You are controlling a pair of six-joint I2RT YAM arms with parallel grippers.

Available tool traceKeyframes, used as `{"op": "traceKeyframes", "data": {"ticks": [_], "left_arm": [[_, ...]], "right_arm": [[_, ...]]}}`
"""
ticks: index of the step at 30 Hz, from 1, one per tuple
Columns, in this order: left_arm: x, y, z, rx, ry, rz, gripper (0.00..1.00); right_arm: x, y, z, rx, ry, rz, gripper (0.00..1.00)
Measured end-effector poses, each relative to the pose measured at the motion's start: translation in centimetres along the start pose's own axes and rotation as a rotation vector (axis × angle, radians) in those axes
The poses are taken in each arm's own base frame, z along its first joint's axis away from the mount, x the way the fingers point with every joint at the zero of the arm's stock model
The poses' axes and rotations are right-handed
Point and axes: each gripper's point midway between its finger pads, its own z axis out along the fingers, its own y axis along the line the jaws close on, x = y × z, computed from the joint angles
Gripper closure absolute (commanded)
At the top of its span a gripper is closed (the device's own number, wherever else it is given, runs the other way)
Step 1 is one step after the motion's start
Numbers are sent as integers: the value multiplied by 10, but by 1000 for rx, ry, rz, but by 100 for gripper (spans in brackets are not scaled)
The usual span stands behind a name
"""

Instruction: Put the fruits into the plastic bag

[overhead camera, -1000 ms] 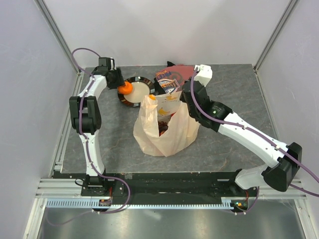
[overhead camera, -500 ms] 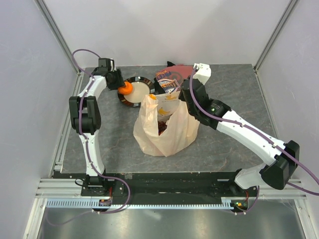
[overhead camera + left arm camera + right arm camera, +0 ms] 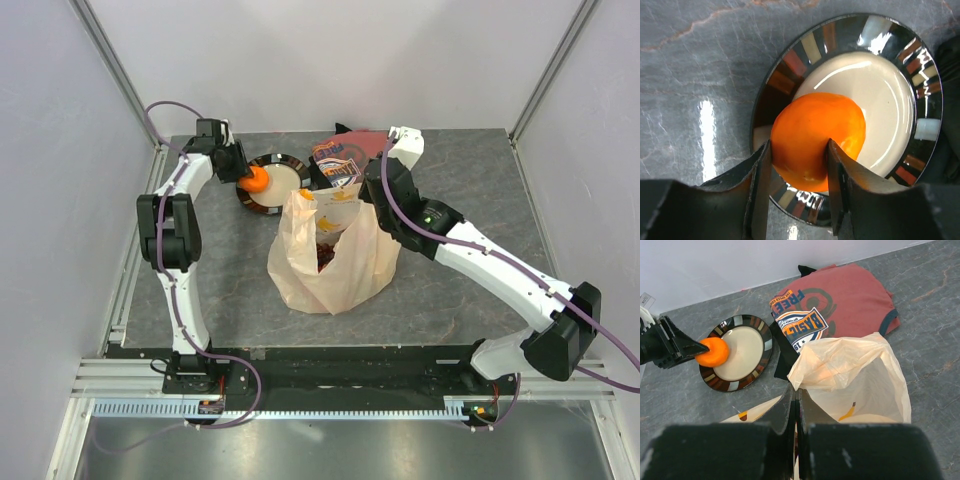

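An orange [image 3: 815, 135] sits on the left side of the dark plate [image 3: 920, 65] with a cream centre. My left gripper [image 3: 797, 146] has a finger pressed on each side of the orange [image 3: 255, 179]. The cream plastic bag [image 3: 330, 265] with banana prints stands upright mid-table, its mouth held up. My right gripper [image 3: 796, 405] is shut on the bag's rim [image 3: 805, 367]. Dark red and purple fruit [image 3: 325, 252] shows inside the bag; I cannot tell the pieces apart.
A red-and-black printed cloth [image 3: 840, 300] lies folded behind the bag, next to the plate [image 3: 290, 158]. The right arm [image 3: 470, 250] stretches diagonally across the right half of the grey table. White walls and metal posts close in the back and sides.
The left gripper's fingers have closed in onto the orange on the plate. The right arm shifted slightly while keeping hold of the bag rim.
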Motion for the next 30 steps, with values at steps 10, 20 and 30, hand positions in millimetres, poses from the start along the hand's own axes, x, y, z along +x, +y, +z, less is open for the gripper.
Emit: {"op": "traceKeyframes", "data": {"ticks": [10, 20, 30], "left_arm": [[-12, -23, -39, 68, -55, -37, 89], [-54, -102, -171, 351, -312, -89, 90], [-29, -264, -344, 798, -513, 138, 90]], "right_arm": [[-1, -1, 0, -4, 1, 2, 100], [-6, -11, -19, -33, -6, 22, 100], [-2, -22, -41, -89, 7, 45, 100]]}}
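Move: The orange is already in my left fingers, down at the plate, whose middle is about 7 cm right and 2 cm ahead of my left hand. The plastic bag lies some 23 cm back and 25 cm right of that hand, its mouth higher than the hand. My right hand holds the bag's far rim; the bag's middle is roughly 9 cm left, 5 cm back and 14 cm below it. The folded shirt is about 25 cm ahead of the right hand. Keeping my pinch on the orange, I lift it with my left hand off the plate, nearly straight up at first, then sweep back and right towards the space above the bag's mouth, about 35 cm up in all, tipping the fingers up some 40 degrees and swinging them rightward. My right hand keeps its grip on the rim and draws it about 4 cm back and a little right. ##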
